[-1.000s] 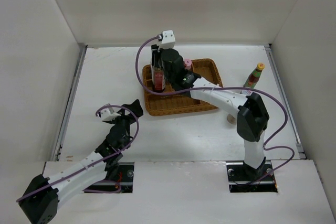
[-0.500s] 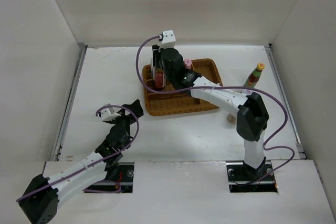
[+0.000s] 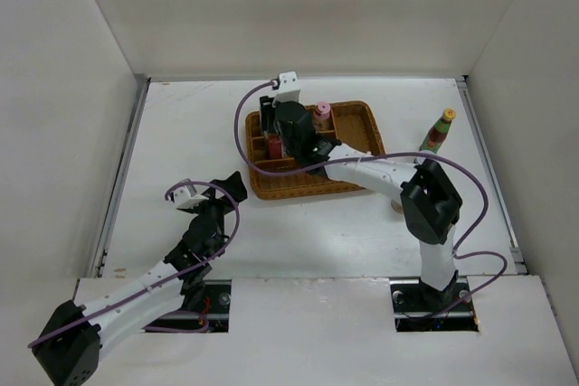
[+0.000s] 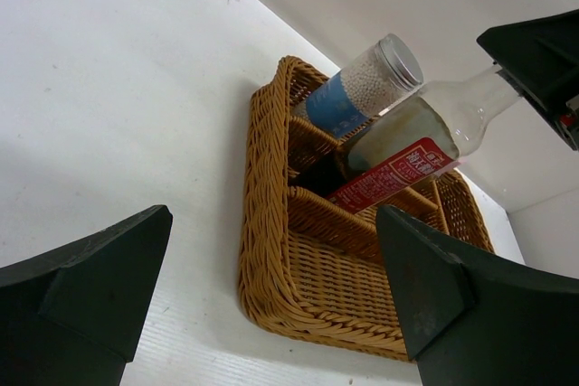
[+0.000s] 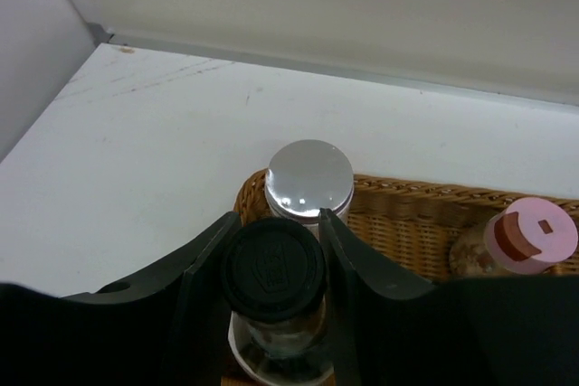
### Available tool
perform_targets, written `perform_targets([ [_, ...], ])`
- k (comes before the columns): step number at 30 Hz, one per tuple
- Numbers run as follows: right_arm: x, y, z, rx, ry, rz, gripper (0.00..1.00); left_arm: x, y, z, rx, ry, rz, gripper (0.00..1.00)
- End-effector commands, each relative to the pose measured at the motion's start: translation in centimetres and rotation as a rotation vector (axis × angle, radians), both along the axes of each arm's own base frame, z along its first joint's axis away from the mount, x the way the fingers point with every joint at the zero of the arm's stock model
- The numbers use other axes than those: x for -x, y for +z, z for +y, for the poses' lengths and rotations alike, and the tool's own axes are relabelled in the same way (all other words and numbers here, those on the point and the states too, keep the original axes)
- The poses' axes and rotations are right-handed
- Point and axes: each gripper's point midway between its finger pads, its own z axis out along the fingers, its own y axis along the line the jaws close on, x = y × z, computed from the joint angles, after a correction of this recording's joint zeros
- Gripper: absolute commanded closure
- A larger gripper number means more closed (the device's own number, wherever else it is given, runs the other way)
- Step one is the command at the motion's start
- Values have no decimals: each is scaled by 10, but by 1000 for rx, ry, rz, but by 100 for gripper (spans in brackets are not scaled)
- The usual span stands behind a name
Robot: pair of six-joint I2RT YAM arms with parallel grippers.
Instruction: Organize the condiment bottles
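Observation:
My right gripper (image 3: 274,126) is shut on the black cap (image 5: 275,268) of the tall dark-sauce bottle (image 4: 398,167) with the red label. The bottle stands in a left compartment of the wicker tray (image 3: 362,117). A silver-lidded jar (image 5: 309,179) with a blue label (image 4: 360,89) stands just behind the bottle in the tray's back-left corner. The yellow-capped red-green bottle (image 3: 438,131) stands on the table right of the tray. My left gripper (image 3: 224,190) is open and empty above the table, left of the tray's near-left corner (image 4: 262,259).
A pink-capped jar (image 3: 321,113) stands in the tray's back middle; it also shows in the right wrist view (image 5: 529,234). A small round beige thing (image 3: 396,207) lies near the tray's front right, partly hidden by my right arm. Walls enclose the table on three sides.
My right gripper has come down with the dark-sauce bottle, which now sits lower in the tray's left compartment. The left arm has not moved.

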Motion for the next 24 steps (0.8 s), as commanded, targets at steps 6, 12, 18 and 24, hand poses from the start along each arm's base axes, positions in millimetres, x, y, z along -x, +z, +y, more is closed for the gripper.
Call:
perform_targets([
  [6,21,57,-9,-125,11,-71,24,3,-10,-1,5,-15,5,0],
  [12,32,78,-20,-151,22,-91,14,2,-11,-3,7,-20,8,0],
  [18,45,96,-101,-168,-86,-113,11,3,-9,-4,11,-24,3,0],
  [24,35,68,-294,-123,-500,-27,13,3,-8,-6,13,-33,1,0],
])
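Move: The right hand still has the red-label bottle by its black cap, with the bottle's middle about 10 cm straight below it, in the basket's middle-left compartment. The blue-label jar stands some 7 cm farther out and 1 cm left of the hand, the pink-cap jar 7 cm farther out and 12 cm right; the green bottle is roughly 42 cm right and 1 cm farther out, all lower. From the idle left hand the red-label bottle is about 15 cm ahead and 15 cm right, near level. The right hand lets go of the red-label bottle's cap, its fingers spreading from half open to nearly wide as it eases back a few centimetres with hardly any dip, then climbs clear of the bottle top to about 7 cm above where it began. From there it sweeps fast to the right over the basket, some 20 cm, away from the placed bottle and towards the side where the green bottle stands, turning about 15 degrees clockwise with the fingers kept open. ##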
